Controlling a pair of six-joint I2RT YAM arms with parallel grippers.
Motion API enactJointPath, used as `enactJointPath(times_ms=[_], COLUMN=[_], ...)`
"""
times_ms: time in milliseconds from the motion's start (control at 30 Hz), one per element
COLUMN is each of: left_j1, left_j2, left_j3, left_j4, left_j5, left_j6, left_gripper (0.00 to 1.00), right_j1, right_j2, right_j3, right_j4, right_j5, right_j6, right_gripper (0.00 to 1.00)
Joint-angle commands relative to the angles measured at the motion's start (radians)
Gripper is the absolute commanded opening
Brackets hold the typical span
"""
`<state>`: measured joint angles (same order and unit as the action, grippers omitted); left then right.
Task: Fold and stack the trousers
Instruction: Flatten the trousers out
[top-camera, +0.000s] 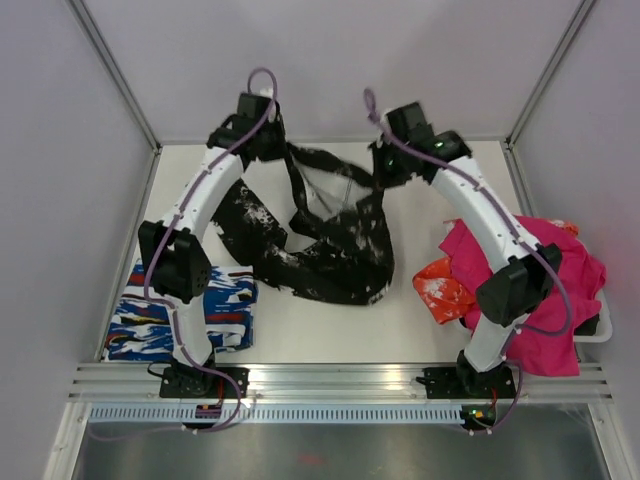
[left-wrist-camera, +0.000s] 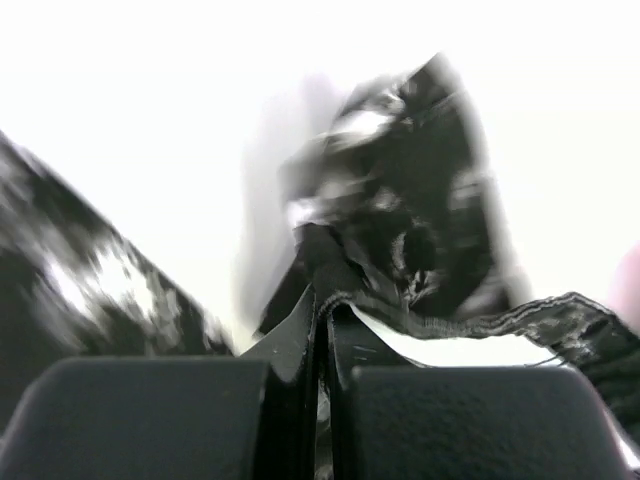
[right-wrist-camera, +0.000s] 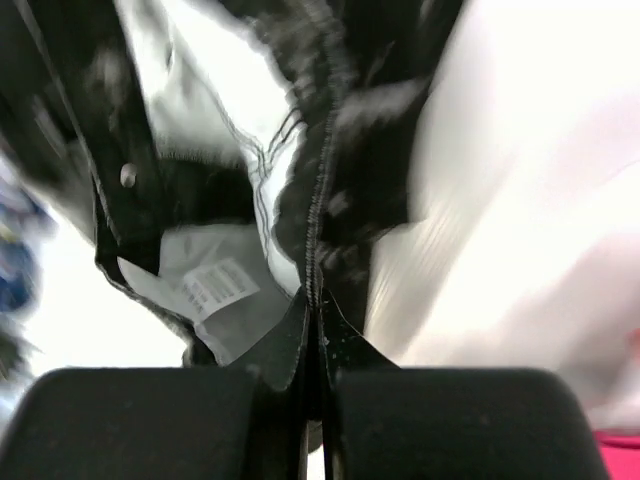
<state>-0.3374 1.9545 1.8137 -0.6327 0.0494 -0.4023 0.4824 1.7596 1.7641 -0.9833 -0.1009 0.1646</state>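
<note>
The trousers, black with white splatter, hang between both grippers at the back of the table, their legs trailing in a heap on the surface. My left gripper is shut on the waistband's left end; in the left wrist view the band runs out from the closed fingertips. My right gripper is shut on the waistband's right end, pinching a seam at its tips. The white lining with a care label faces the right wrist camera.
A folded blue, white and red streaked garment lies at the near left beside the left arm. A magenta cloth and an orange-red cloth sit at the right by the right arm. Enclosure walls ring the table.
</note>
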Motion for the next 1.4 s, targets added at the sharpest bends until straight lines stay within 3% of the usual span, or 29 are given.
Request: enactJointPath(times_ms=[0, 33, 100, 300, 733, 967, 1067, 1200, 1233, 1267, 1300, 1333, 1367], left_j1=[0.054, 0.054, 0.054, 0.054, 0.055, 0.055, 0.052, 0.003, -0.049, -0.078, -0.110, -0.164, -0.185], left_j2=[-0.077, -0.074, -0.101, -0.180, -0.224, -0.221, -0.168, -0.018, 0.015, 0.047, 0.081, 0.146, 0.180], left_j3=[0.374, 0.516, 0.594, 0.587, 0.589, 0.585, 0.588, 0.587, 0.588, 0.590, 0.590, 0.589, 0.587], left_j4=[-0.017, -0.027, -0.009, 0.129, 0.110, 0.084, 0.070, 0.096, 0.128, 0.146, 0.172, 0.230, 0.264], left_j5=[-0.087, -0.107, -0.143, -0.207, -0.255, -0.264, -0.132, -0.022, -0.040, -0.045, -0.080, -0.098, -0.083], left_j6=[0.095, 0.112, 0.152, 0.178, 0.220, 0.260, 0.281, 0.180, 0.169, 0.169, 0.169, 0.152, 0.136], left_gripper=[0.02, 0.02, 0.02, 0.02, 0.02, 0.02, 0.02, 0.02, 0.02, 0.02, 0.02, 0.02, 0.02], right_j1=[-0.141, -0.180, -0.269, -0.347, -0.373, -0.372, -0.373, -0.372, -0.372, -0.372, -0.373, -0.372, -0.372], right_j2=[0.001, 0.009, 0.017, 0.006, -0.023, -0.081, -0.129, -0.195, -0.206, -0.222, -0.230, -0.242, -0.249], right_j3=[0.332, 0.378, 0.437, 0.455, 0.391, 0.233, 0.076, -0.136, -0.232, -0.279, -0.316, -0.368, -0.379], right_j4=[0.069, 0.093, 0.197, 0.371, 0.365, 0.391, 0.425, 0.399, 0.400, 0.399, 0.397, 0.381, 0.370], right_j5=[0.086, 0.011, -0.058, -0.210, -0.266, -0.333, -0.376, -0.309, -0.293, -0.275, -0.238, -0.214, -0.188], right_j6=[0.062, 0.120, 0.167, 0.153, 0.124, 0.156, 0.170, 0.095, 0.075, 0.058, 0.029, 0.020, -0.005], right_gripper=[0.00, 0.00, 0.00, 0.00, 0.00, 0.00, 0.00, 0.00, 0.06, 0.19, 0.34, 0.59, 0.67])
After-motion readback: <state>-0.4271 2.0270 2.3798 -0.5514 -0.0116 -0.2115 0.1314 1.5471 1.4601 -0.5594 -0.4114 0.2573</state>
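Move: Both hands already pinch the trousers' waistband. The bulk of the trousers lies about 20 cm back, 6 cm right of and 14 cm below the left hand, and some 13 cm back, 13 cm left and 16 cm below the right hand. A trouser leg stretches about 13 cm back and 11 cm left of the left hand. The orange cloth sits roughly 23 cm back and 17 cm right of the right hand, well below. Both hands keep their pinch on the waistband and whip it up fast, the left about 35 cm with its fingers tipping up some 45 degrees, the right about 24 cm while reaching forward and to the right, away from the orange cloth's level, and tipping up too. They hold it high for a moment, then both come down towards the table, the left still gripping and swinging right and forward, the right sinking and drawing back until its fingers open and let go of its waistband corner. ##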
